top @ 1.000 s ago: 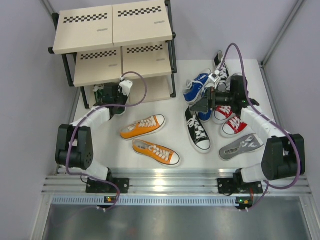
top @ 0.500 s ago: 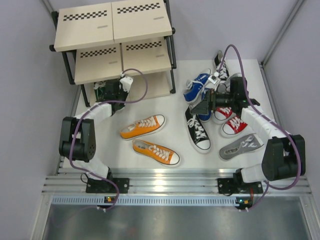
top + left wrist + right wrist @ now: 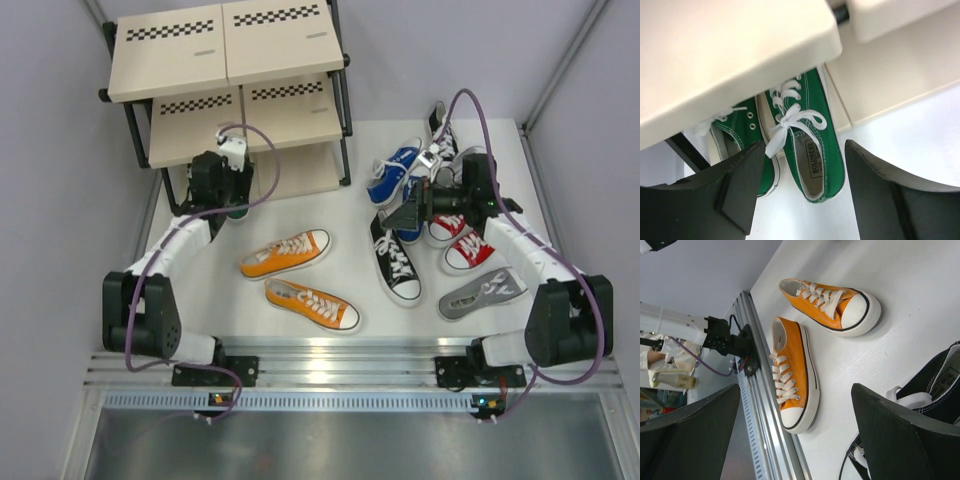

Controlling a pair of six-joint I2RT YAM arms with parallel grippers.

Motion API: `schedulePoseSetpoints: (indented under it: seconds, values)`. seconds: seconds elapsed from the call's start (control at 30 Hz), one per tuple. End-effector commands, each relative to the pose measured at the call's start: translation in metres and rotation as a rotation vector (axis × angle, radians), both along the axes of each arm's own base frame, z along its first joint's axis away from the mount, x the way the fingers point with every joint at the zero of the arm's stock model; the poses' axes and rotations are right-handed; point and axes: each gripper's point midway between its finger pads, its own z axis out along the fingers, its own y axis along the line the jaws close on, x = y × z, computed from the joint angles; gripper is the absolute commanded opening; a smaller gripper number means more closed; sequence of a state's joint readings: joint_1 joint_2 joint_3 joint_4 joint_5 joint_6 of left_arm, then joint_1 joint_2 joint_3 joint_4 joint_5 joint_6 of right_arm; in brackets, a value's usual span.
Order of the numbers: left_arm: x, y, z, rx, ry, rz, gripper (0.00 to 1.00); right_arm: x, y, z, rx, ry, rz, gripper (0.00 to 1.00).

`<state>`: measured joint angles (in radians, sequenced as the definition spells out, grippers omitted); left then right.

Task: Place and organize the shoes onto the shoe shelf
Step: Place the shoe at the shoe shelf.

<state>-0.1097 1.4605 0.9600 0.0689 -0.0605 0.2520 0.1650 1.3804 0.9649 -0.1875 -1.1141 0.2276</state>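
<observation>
The shoe shelf point(image 3: 225, 50) stands at the back left. My left gripper point(image 3: 225, 195) is at its lowest tier, open. In the left wrist view two green shoes point(image 3: 812, 135) lie side by side, toes under a beige board point(image 3: 730, 55) and heels toward me. The right one sits between the open fingers of the left gripper point(image 3: 805, 150), untouched. My right gripper point(image 3: 405, 213) hangs open over the pile of shoes on the right, holding nothing. Two orange shoes point(image 3: 286, 253) lie mid-table, and in the right wrist view one orange shoe point(image 3: 792, 375) shows between the spread fingers of the right gripper point(image 3: 796, 390).
On the right lie a black shoe point(image 3: 397, 262), blue shoes point(image 3: 393, 172), red shoes point(image 3: 470, 250), a grey shoe point(image 3: 483, 293) and another black shoe point(image 3: 440, 125). An aluminium rail point(image 3: 330, 365) runs along the near edge. Walls close in on both sides.
My left gripper has opened and let go of the green shoe at the shelf's lowest tier, and its arm has shifted left. The right arm has stayed put.
</observation>
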Motion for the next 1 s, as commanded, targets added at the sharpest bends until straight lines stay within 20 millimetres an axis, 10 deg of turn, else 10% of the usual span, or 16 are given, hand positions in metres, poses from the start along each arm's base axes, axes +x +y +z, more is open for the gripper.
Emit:
schedulePoseSetpoints:
  seconds: [0.0, 0.27, 0.47, 0.97]
  values:
    - [-0.007, -0.009, 0.049, -0.116, -0.136, -0.005, 0.71, 0.002, -0.004, 0.03, 0.025, -0.137, 0.012, 0.93]
    - [-0.064, -0.028, 0.042, -0.406, -0.03, 0.042, 0.58, 0.0, -0.004, 0.029, 0.021, -0.156, 0.016, 0.93]
    - [-0.096, -0.049, -0.007, -0.641, 0.135, 0.107, 0.0, 0.002, -0.004, 0.028, 0.016, -0.166, 0.015, 0.93]
    - [-0.101, -0.026, -0.067, -0.347, 0.251, 0.071, 0.0, 0.005, -0.004, 0.026, 0.013, -0.184, 0.021, 0.93]
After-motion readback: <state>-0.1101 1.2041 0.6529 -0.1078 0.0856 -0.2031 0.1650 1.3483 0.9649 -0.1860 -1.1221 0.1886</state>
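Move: Straight ahead of the left hand, on the bottom shelf, is the right-hand green shoe, its middle about 12 cm out and 10 cm lower, with its heel almost under the open fingers. The other green shoe stands some 10 cm to the left of it. The nearer-to-shelf orange shoe lies about 12 cm back and 13 cm right of the left hand, 13 cm down. From the right hand, the right-hand green shoe is roughly 20 cm ahead and 42 cm left. Backing away from the shelf, the left hand first rises some 6 cm over the heel of the right-hand green shoe, then sinks well below its starting height, ending about 11 cm farther back and slightly right, low by the orange shoe's heel. On the way its open fingers shut on nothing, its left side rolls down about 30 degrees, and the fingers tip more steeply down. ##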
